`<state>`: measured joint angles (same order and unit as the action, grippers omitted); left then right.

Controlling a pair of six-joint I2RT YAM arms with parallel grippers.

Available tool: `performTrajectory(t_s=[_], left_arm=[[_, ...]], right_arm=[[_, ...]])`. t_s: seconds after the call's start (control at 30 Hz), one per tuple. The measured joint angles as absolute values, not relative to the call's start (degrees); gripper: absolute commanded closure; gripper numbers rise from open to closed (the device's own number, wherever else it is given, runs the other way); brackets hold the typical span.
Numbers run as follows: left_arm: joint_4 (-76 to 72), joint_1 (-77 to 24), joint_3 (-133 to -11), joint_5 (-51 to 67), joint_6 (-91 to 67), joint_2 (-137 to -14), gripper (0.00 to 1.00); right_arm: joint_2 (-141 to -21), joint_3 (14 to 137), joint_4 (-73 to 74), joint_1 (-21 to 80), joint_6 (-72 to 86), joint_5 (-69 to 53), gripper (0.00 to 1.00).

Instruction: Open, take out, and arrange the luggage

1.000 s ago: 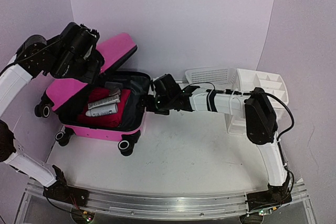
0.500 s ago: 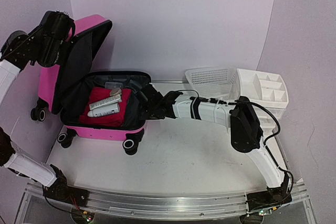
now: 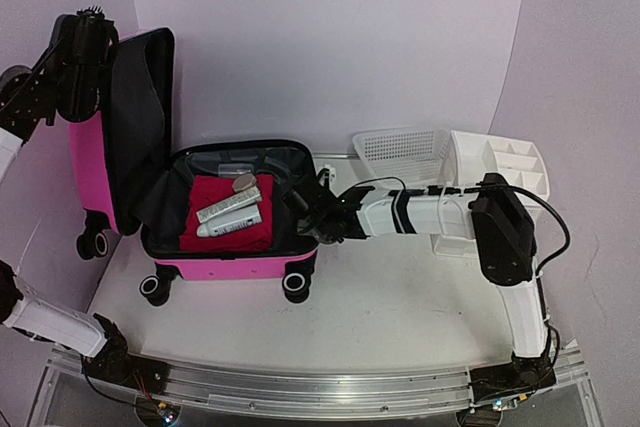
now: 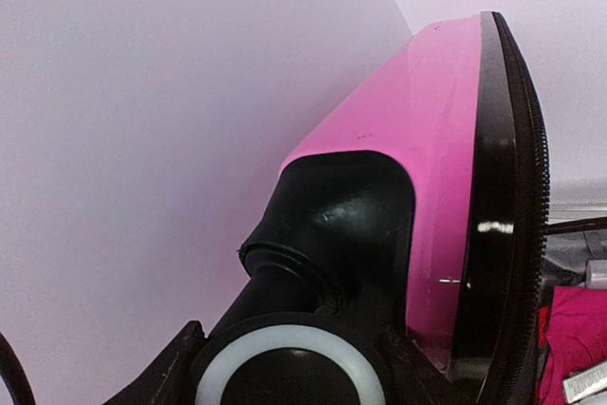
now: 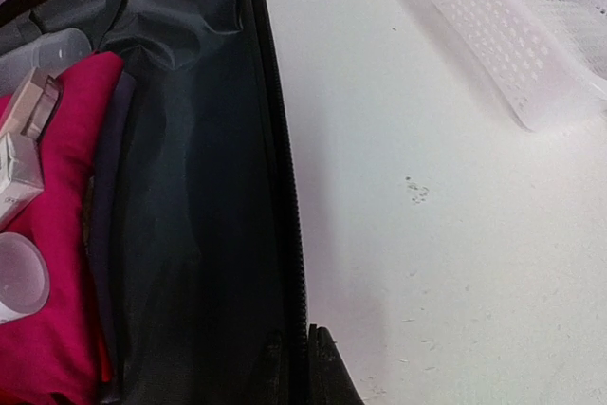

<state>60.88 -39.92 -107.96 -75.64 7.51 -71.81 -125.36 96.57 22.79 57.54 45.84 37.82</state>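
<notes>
The hot-pink luggage point(image 3: 225, 269) lies open on the table, its black-lined lid point(image 3: 135, 117) standing upright at the left. My left gripper point(image 3: 88, 42) is at the lid's top corner, and a black wheel with a white ring point(image 4: 289, 367) sits between its fingers, next to the pink shell point(image 4: 427, 139). My right gripper point(image 3: 316, 212) is shut on the base's right rim point(image 5: 280, 187), one finger inside the lining and one outside. Inside lie a red cloth point(image 3: 225, 227), two tubes point(image 3: 230, 212) and a round lid point(image 3: 244, 183).
A white mesh basket point(image 3: 400, 152) leans at the back right, beside a white drawer organizer point(image 3: 500, 172). The basket's wall point(image 5: 512, 35) shows to the right of my right gripper. Purple backdrop walls stand close behind and left of the lid.
The lid swung from half open to upright as my left gripper rose and moved left. The luggage slid right. My right gripper closed on the rim.
</notes>
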Motion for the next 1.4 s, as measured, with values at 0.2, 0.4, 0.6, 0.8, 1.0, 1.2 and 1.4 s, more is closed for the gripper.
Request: performTrajectory(t_s=[0.2,0.4,0.6,0.8,1.0,1.2,1.4], left_arm=[[56.47,-39.0,-102.76,-78.63,9.26,-70.13,0.82],[54.33,-38.44,-94.65,-80.68,9.45,-64.25,0.81],[53.21,-38.09,-89.82,-80.42,9.13,-57.87,0.81],[51.4,-37.8,-86.56,-80.73,9.19,-55.29,0.79],[50.24,-37.52,-83.02,-82.19,9.21,-53.43,0.61],[49.91,-37.43,-82.5,-82.13,9.39,-52.05,0.23],[49.43,-37.32,-84.31,-82.17,10.92,-51.88,0.01]], right_arm=[[-121.91,89.58,17.08,57.54,45.84,38.52,1.0],[-120.62,85.91,11.4,57.52,45.41,37.26,1.0],[-119.98,82.08,3.09,56.84,45.74,35.35,1.0],[-119.63,77.95,-6.61,56.03,47.64,33.04,1.0],[-119.42,75.2,-13.06,55.79,50.57,31.46,1.0],[-119.55,74.48,-15.4,55.59,52.23,30.57,1.0],[-119.68,74.28,-16.6,55.7,53.54,29.71,1.0]])
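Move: The left hand still holds the lid's upper near wheel. The lid's middle lies about 18 cm ahead, 3 cm right and 20 cm below it; the red clothes are roughly 16 cm ahead, 23 cm right and 44 cm down. The right hand still pinches the suitcase rim, with the clothes about 16 cm left, 5 cm ahead and slightly lower, and the white basket some 20 cm ahead and 16 cm right. Gripping the wheel of the raised lid, the left hand draws it about 6 cm left and 6 cm back while sinking some 4 cm, swinging the lid farther from the clothes; then its fingers spread wide and let go of the wheel. The right hand keeps its pinch on the rim, almost in place, rolling so its left side rises nearly 30 degrees. ##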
